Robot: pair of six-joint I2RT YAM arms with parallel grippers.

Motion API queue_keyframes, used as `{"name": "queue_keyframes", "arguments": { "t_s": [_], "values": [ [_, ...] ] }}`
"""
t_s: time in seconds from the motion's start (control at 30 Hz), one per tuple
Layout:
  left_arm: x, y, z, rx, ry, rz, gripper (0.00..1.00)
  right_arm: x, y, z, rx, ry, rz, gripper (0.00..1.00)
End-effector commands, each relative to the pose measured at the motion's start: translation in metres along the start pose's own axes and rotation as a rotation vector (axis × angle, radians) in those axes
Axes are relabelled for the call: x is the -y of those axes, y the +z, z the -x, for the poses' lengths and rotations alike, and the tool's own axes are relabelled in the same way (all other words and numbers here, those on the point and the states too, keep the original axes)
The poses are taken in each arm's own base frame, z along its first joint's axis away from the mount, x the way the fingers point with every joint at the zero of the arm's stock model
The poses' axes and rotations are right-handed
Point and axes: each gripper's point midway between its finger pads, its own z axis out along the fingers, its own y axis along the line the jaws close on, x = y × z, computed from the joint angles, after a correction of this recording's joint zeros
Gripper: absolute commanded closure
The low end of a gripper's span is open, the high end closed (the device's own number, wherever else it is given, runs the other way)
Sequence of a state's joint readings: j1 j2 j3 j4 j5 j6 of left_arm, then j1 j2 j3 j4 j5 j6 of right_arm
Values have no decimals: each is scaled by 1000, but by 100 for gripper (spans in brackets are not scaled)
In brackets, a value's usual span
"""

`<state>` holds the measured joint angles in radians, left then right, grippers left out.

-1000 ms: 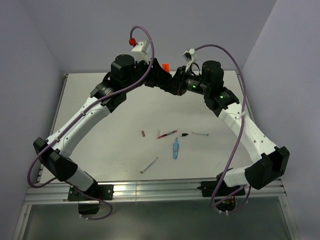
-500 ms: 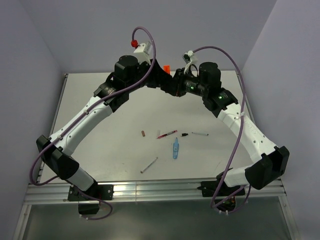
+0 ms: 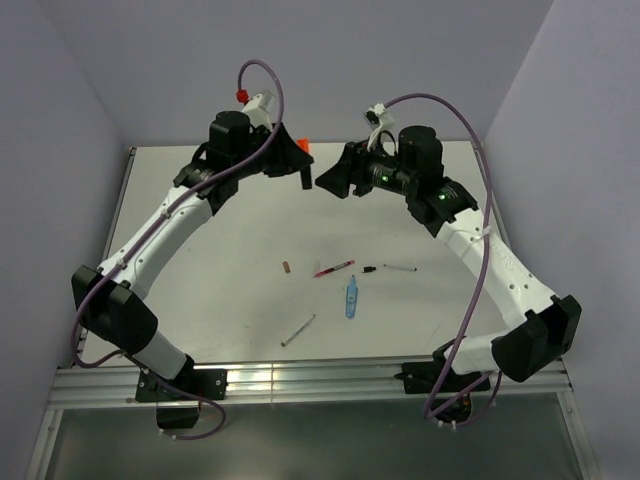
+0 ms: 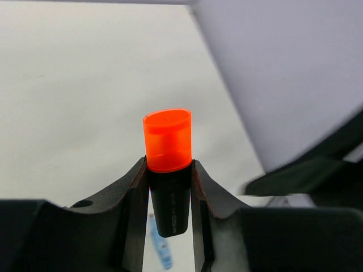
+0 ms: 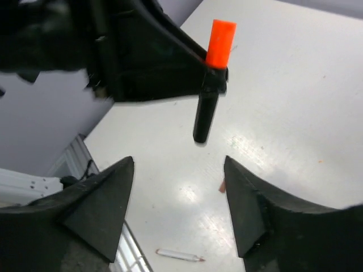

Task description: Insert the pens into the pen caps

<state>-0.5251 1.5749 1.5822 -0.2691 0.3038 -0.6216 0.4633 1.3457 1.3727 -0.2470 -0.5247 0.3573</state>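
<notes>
My left gripper (image 3: 303,170) (image 4: 168,167) is shut on a stubby black marker (image 4: 170,198) (image 5: 205,113) with an orange cap (image 4: 166,139) (image 5: 220,42) (image 3: 303,145) on its upper end, held upright above the far part of the table. Facing it, a short way off, my right gripper (image 3: 322,182) (image 5: 178,164) stands open and empty. On the table lie a dark red cap (image 3: 287,267) (image 5: 222,186), a red pen (image 3: 334,268), a black cap (image 3: 369,269), a white pen (image 3: 400,267), a light-blue marker (image 3: 351,297) and a grey pen (image 3: 298,330) (image 5: 178,255).
The white table (image 3: 230,300) is walled in at the back and both sides. A metal rail (image 3: 300,380) runs along its near edge, where both arm bases are bolted. The loose pens and caps lie in a cluster in the middle.
The two grippers, close together at the back, have drawn apart. My right gripper opened and let go of the marker; my left arm swung left with the capped marker.
</notes>
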Motion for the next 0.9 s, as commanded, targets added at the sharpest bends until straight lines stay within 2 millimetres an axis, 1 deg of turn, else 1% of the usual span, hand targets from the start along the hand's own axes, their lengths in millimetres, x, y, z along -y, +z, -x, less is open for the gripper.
{"name": "queue_keyframes", "arguments": {
  "t_s": [0.0,0.03,0.07,0.1,0.13,0.17,0.2,0.23,0.27,0.3,0.33,0.37,0.4,0.43,0.47,0.5,0.53,0.57,0.6,0.63,0.67,0.7,0.77,0.87],
  "values": [
    [-42,-16,7,1,18,120,100,-13,-17,18,71,-92,29,26],
    [-56,-19,6,-10,11,156,100,-11,-22,16,69,-94,12,18],
    [-64,-20,4,-23,10,169,100,-7,-24,14,66,-97,2,15],
    [-75,-21,-3,-49,6,201,100,0,-25,4,48,-102,-11,13],
    [-90,-22,-7,-59,25,244,100,8,-28,1,46,-98,-36,6],
    [-98,-21,-13,-76,35,262,100,10,-35,0,52,-103,-48,3],
    [-114,-18,-25,-120,36,302,100,18,-36,-11,33,-104,-63,0],
    [-127,-18,-30,-137,39,342,100,28,-42,-10,35,-104,-89,0],
    [-136,-16,-36,-161,33,351,100,34,-48,-17,13,-120,-105,0],
    [-153,-11,-44,-193,28,383,100,40,-52,-20,-1,-129,-118,0],
    [-169,-13,-47,-211,25,425,100,47,-56,-22,-17,-134,-140,0],
    [-180,-13,-48,-217,29,456,100,62,-64,-29,-52,-112,-189,0],
    [-199,-11,-53,-238,27,501,100,70,-68,-29,-69,-142,-207,0],
    [-214,-17,-54,-258,36,548,100,79,-73,-33,-86,-142,-235,0],
    [-224,-18,-57,-271,39,572,100,92,-82,-37,-106,-121,-282,0],
    [-240,-18,-66,-309,34,606,100,98,-87,-41,-119,-132,-286,0],
    [-252,-26,-67,-340,28,639,100,106,-92,-44,-129,-143,-310,0],
    [-261,-28,-72,-366,21,651,100,115,-98,-51,-145,-137,-344,0],
    [-280,-32,-79,-397,6,688,100,124,-103,-53,-149,-149,-379,0],
    [-286,-34,-79,-410,13,696,100,129,-107,-54,-149,-158,-402,0],
    [-291,-37,-84,-434,1,701,100,135,-109,-61,-162,-151,-422,0],
    [-302,-38,-91,-466,-10,714,100,139,-112,-63,-163,-147,-437,0],
    [-308,-36,-95,-481,-19,711,100,145,-113,-70,-177,-136,-454,0],
    [-318,-28,-100,-468,-33,722,98,151,-113,-71,-181,-119,-473,0]
  ]
}}
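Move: The left hand, gripping the capped orange-and-black highlighter, has clear table about 21 cm to its left, 7 cm ahead and 32 cm below; the brown cap lies some 5 cm left of this hand and 4 cm back, at table height. From the empty right hand, the black pen cap is about 13 cm right, 1 cm ahead and 34 cm down; the thin pen is 21 cm right and 2 cm ahead, the red pen 3 cm right and 1 cm ahead. Down and to its left, away from the right hand, the left hand carries the highlighter some 28 cm lower and 20 cm over towards the clear table, tipping its fingers steeply down and keeping its grip. The right hand, already free of it, backs off about 16 cm right, sinking towards the black pen cap as its fingers spread fully and it turns clockwise. ##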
